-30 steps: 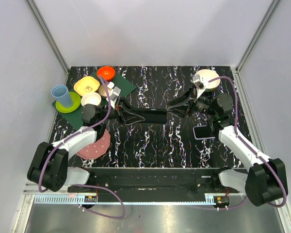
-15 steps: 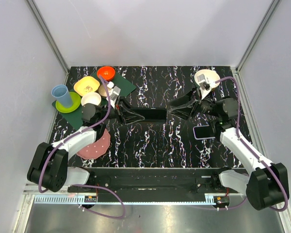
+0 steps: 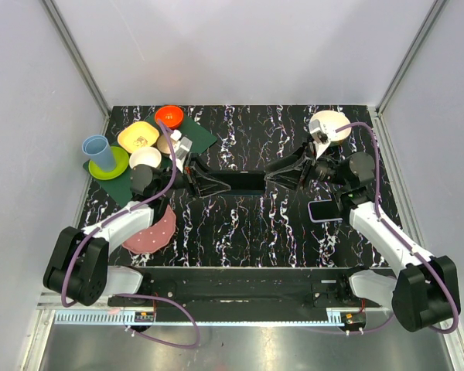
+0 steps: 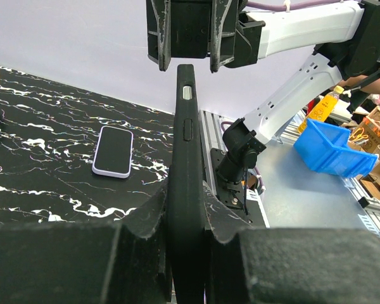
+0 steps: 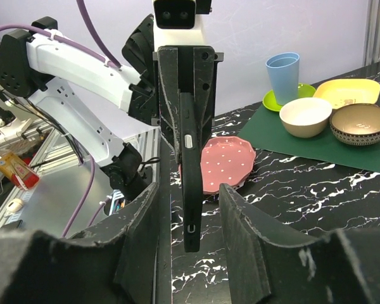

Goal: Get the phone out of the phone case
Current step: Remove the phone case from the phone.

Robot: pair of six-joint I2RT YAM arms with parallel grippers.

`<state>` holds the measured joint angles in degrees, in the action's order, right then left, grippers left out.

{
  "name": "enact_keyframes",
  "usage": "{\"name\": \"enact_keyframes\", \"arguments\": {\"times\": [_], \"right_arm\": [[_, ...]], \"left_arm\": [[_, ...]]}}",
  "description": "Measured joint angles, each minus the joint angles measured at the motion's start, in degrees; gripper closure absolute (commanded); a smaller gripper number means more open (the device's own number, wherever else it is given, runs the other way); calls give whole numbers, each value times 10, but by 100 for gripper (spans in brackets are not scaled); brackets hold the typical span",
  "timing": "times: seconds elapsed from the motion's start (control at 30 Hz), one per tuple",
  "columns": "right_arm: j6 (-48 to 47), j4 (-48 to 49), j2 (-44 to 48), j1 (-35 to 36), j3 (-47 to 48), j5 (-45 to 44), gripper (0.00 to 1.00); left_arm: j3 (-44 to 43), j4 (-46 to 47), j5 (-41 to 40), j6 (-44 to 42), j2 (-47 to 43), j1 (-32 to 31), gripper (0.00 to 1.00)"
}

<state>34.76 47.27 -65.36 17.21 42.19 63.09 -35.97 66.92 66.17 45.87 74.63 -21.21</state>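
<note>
A black phone case [image 3: 243,183] is held on its edge above the table's middle, and my left gripper [image 3: 206,184] is shut on its left end. In the left wrist view the case [image 4: 185,126] runs straight out from between my pads [image 4: 145,221]. My right gripper [image 3: 273,175] is open, its jaws standing either side of the case's right end [image 5: 190,158] with a gap on both sides. A phone [image 3: 325,210] with a dark screen and lavender rim lies flat on the table by the right arm. Edge-on, the case's inside is hidden.
A pink dotted plate [image 3: 156,229] lies by the left arm. At the back left a green mat [image 3: 201,137] carries several bowls, a yellow dish [image 3: 138,137] and a blue cup [image 3: 99,151]. A cream bowl [image 3: 332,124] stands at the back right.
The right gripper has shifted slightly left along the case's end and its jaws have narrowed a little. The left gripper and the case have stayed put.
</note>
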Motion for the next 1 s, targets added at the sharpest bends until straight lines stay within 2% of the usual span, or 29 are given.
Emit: {"name": "enact_keyframes", "arguments": {"times": [0.07, 0.23, 0.47, 0.7, 1.0], "right_arm": [[-1, -2, -2, 0, 0, -4, 58], [0, -4, -4, 0, 0, -7, 72], [7, -3, -6, 0, 0, -7, 88], [16, 0, -7, 0, 0, -10, 97], [47, 14, -12, 0, 0, -10, 99]], "left_arm": [[0, 0, 0, 0, 0, 0, 100], [0, 0, 0, 0, 0, 0, 100], [0, 1, 0, 0, 0, 0, 100], [0, 6, 4, 1, 0, 2, 100], [0, 9, 9, 0, -7, 4, 100]]}}
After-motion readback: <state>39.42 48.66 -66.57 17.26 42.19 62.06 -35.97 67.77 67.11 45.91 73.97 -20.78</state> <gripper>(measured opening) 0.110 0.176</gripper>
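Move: Between the hands stands the black phone case, upright on its long edge and held near its left end by the left fingers. Its middle is about 4 cm to the left hand's right; from the right hand it lies about 9 cm left, 1 cm back and 3 cm lower, with its upper right corner between the open fingertips. On the table some 30 cm below, a pale-edged phone lies about 23 cm right of the right hand, level with it; a pink plate lies roughly 26 cm left of the left hand and 5 cm back. Closing from about half open to nearly shut, the right fingers come together on the upper right corner of the case and pinch its end from both sides. That hand otherwise barely shifts, under 1 cm, and tips its wrist by some 5 degrees. The left hand stays put and keeps its grip on the other end. ##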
